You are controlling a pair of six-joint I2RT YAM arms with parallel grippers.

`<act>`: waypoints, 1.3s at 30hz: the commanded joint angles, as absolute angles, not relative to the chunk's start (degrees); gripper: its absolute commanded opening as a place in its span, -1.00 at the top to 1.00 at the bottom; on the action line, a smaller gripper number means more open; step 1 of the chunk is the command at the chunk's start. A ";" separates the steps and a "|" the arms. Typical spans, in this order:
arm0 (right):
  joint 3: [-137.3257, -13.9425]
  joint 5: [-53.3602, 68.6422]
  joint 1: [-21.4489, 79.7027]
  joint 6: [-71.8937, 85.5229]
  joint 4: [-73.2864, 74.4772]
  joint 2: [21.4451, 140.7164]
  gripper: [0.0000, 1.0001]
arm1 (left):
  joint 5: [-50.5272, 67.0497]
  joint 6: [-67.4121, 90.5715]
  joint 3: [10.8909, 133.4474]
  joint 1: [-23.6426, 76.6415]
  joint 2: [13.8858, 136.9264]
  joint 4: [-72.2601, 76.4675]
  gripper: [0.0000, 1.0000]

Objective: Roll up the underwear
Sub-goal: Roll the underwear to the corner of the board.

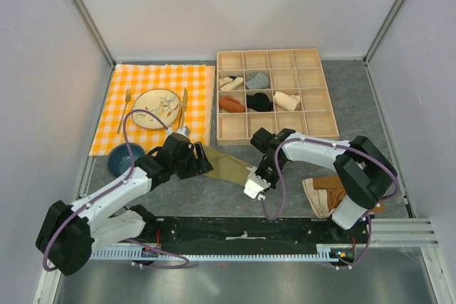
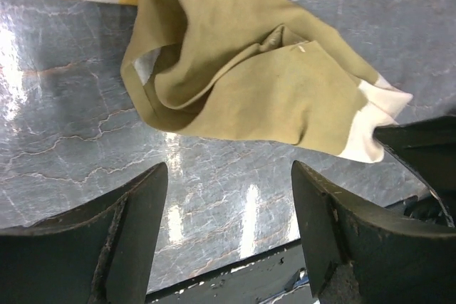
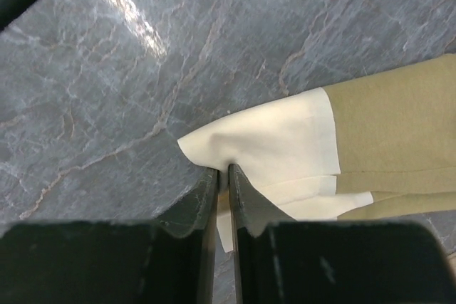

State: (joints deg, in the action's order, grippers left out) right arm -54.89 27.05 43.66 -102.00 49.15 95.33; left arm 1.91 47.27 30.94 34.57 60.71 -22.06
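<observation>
The olive-khaki underwear (image 1: 226, 167) lies crumpled on the grey table between my two arms, its cream waistband end toward the right. In the left wrist view the underwear (image 2: 249, 69) lies just beyond my left gripper (image 2: 229, 204), which is open over bare table with nothing between its fingers. In the top view the left gripper (image 1: 203, 161) sits at the fabric's left end. My right gripper (image 1: 255, 176) is at the right end. The right wrist view shows the right gripper (image 3: 223, 170) shut on a corner of the cream waistband (image 3: 271, 140).
A wooden compartment tray (image 1: 313, 94) holding several rolled garments stands at the back. An orange checked cloth (image 1: 157, 76) with a plate (image 1: 155, 108), fork and knife lies back left, with a dark blue bowl (image 1: 125, 156) beside it. A brown and cream garment pile (image 1: 328, 190) lies right.
</observation>
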 commanded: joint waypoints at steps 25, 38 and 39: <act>-63.90 36.47 54.06 -56.51 49.57 94.58 0.17 | 18.10 32.95 24.70 35.77 43.24 -13.10 -0.50; -50.45 32.86 51.85 -87.71 49.93 83.05 -0.22 | 17.14 37.61 21.62 40.95 45.96 -8.26 -0.49; -51.06 33.22 51.94 -87.71 49.83 83.40 -0.22 | 16.44 37.97 21.62 41.74 46.31 -8.17 -0.49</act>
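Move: The underwear lies as a slanting strip, its middle about 3 cm ahead of the open left hand, 5 cm to its right and 5 cm below. The right hand already pinches its waistband end, with the strip's middle some 6 cm left and 2 cm ahead; the bare spot for that end is about 8 cm straight back. From the right hand the divided box's middle is about 21 cm ahead and 6 cm right. The blue bowl is some 21 cm left of the left hand and 2 cm ahead. The underwear's waistband end, still pinched by the right hand, is dragged about 8 cm back towards the board's front edge; the hand then swings left, turning clockwise, opens and lifts about 5 cm off it, coming back right as it starts to sink. The left hand, fingers staying open, rises over 7 cm, then sinks halfway while travelling back and right, turning some 25 degrees clockwise. ##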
